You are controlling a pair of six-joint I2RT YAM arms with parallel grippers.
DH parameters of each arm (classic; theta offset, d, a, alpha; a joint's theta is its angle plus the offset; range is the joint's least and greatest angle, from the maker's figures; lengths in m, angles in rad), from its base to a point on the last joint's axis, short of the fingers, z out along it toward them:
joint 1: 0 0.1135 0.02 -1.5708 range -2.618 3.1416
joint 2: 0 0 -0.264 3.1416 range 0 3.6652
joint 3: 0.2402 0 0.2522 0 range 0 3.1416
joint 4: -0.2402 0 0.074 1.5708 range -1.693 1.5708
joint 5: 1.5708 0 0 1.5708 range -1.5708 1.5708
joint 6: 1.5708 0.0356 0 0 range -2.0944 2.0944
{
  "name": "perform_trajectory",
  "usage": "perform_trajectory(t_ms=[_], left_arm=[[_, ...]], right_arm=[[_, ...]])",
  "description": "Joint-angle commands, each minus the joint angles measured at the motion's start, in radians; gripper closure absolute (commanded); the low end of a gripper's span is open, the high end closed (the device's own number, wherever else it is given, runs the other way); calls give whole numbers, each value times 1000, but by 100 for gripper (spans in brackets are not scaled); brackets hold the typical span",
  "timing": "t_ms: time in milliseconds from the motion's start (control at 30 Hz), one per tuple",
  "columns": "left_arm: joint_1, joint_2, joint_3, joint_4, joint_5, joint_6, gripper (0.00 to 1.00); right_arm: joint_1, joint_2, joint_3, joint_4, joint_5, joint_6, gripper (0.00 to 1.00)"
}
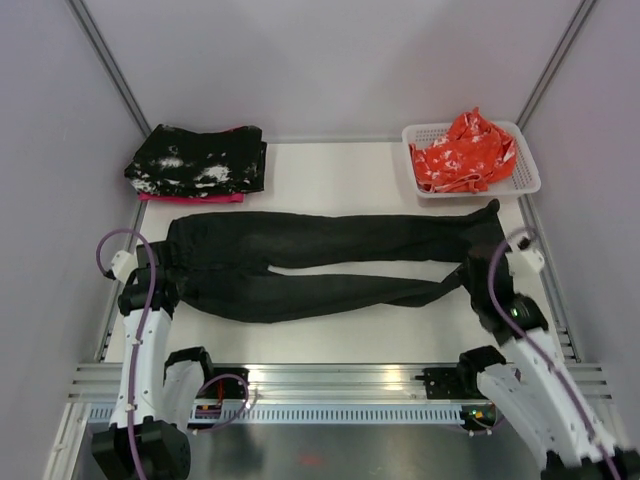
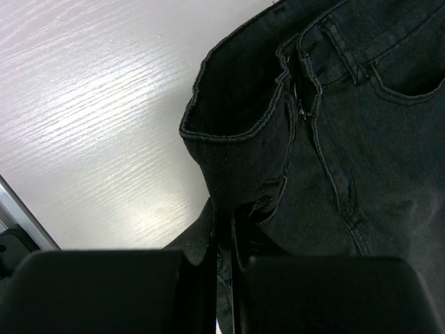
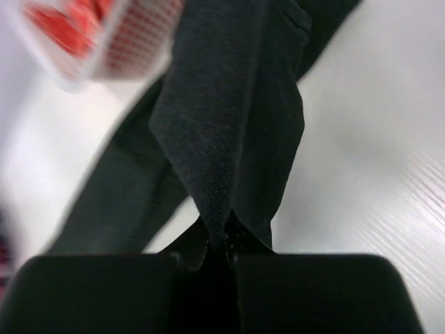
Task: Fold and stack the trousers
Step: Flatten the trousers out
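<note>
The black trousers (image 1: 320, 262) lie spread across the table, waist to the left and leg ends to the right. My left gripper (image 1: 162, 268) is shut on the waistband (image 2: 240, 156) at the near left corner; the cloth rises into the closed jaws. Over at the right, my right gripper (image 1: 468, 272) is shut on the end of the near leg (image 3: 229, 139), which peaks up as a pinched fold between the fingers. In both wrist views the fingertips are buried in black cloth.
A folded black cloth speckled with white (image 1: 196, 160) lies on something pink at the back left. A white basket (image 1: 524, 182) with orange-red cloth (image 1: 462, 150) stands at the back right. Grey walls close in both sides; a metal rail (image 1: 330, 380) runs along the near edge.
</note>
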Motion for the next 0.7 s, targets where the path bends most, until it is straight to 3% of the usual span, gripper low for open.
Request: perform_trajectory(t_ms=[0,67,200,367,500,533,667], left_arm=[[-12,-10,-3,40,-23,15,96],[-16,-10,2,38,-32,22,96],[-18,-10,5,40,-29,15,96],[-18,-9,-10,46,-3,0,96],[-16,-16,-10,43,-16,-1,96],[-18,-16,-7,41,-16,0,96],[-18,-10,-6,44,-13,2,96]], right_arm=[[-6,-375,-229,148,77,89,100],[-5,-581,-311,207,88,27,100],[-6,-620,-330,57,75,78,94],[-5,-469,-333,-74,-30,199,36],[-5,-393,-219,-239,-59,320,20],[-5,-375,-155,-256,-65,325,11],[-5,-286,29,-358,-122,308,6]])
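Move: My right hand grips the near trouser leg's lower end, lifted off the table; its lay-down spot is some 7 cm back, straight below in the sideways sense, about 8 cm down. The far leg's hem lies about 5 cm ahead and 4 cm right of that hand, and the basket about 19 cm ahead, 1 cm left. From my left hand, on the waistband, the spot is roughly 57 cm right and 3 cm back. I flick the near leg back with my right hand, tipping the fingers up some 20 degrees, then swing down and farther back, opening wide to let the cloth go, and rise slightly at the end, about 6 cm nearer my base than at first. My left hand keeps its closed grip on the waistband. ##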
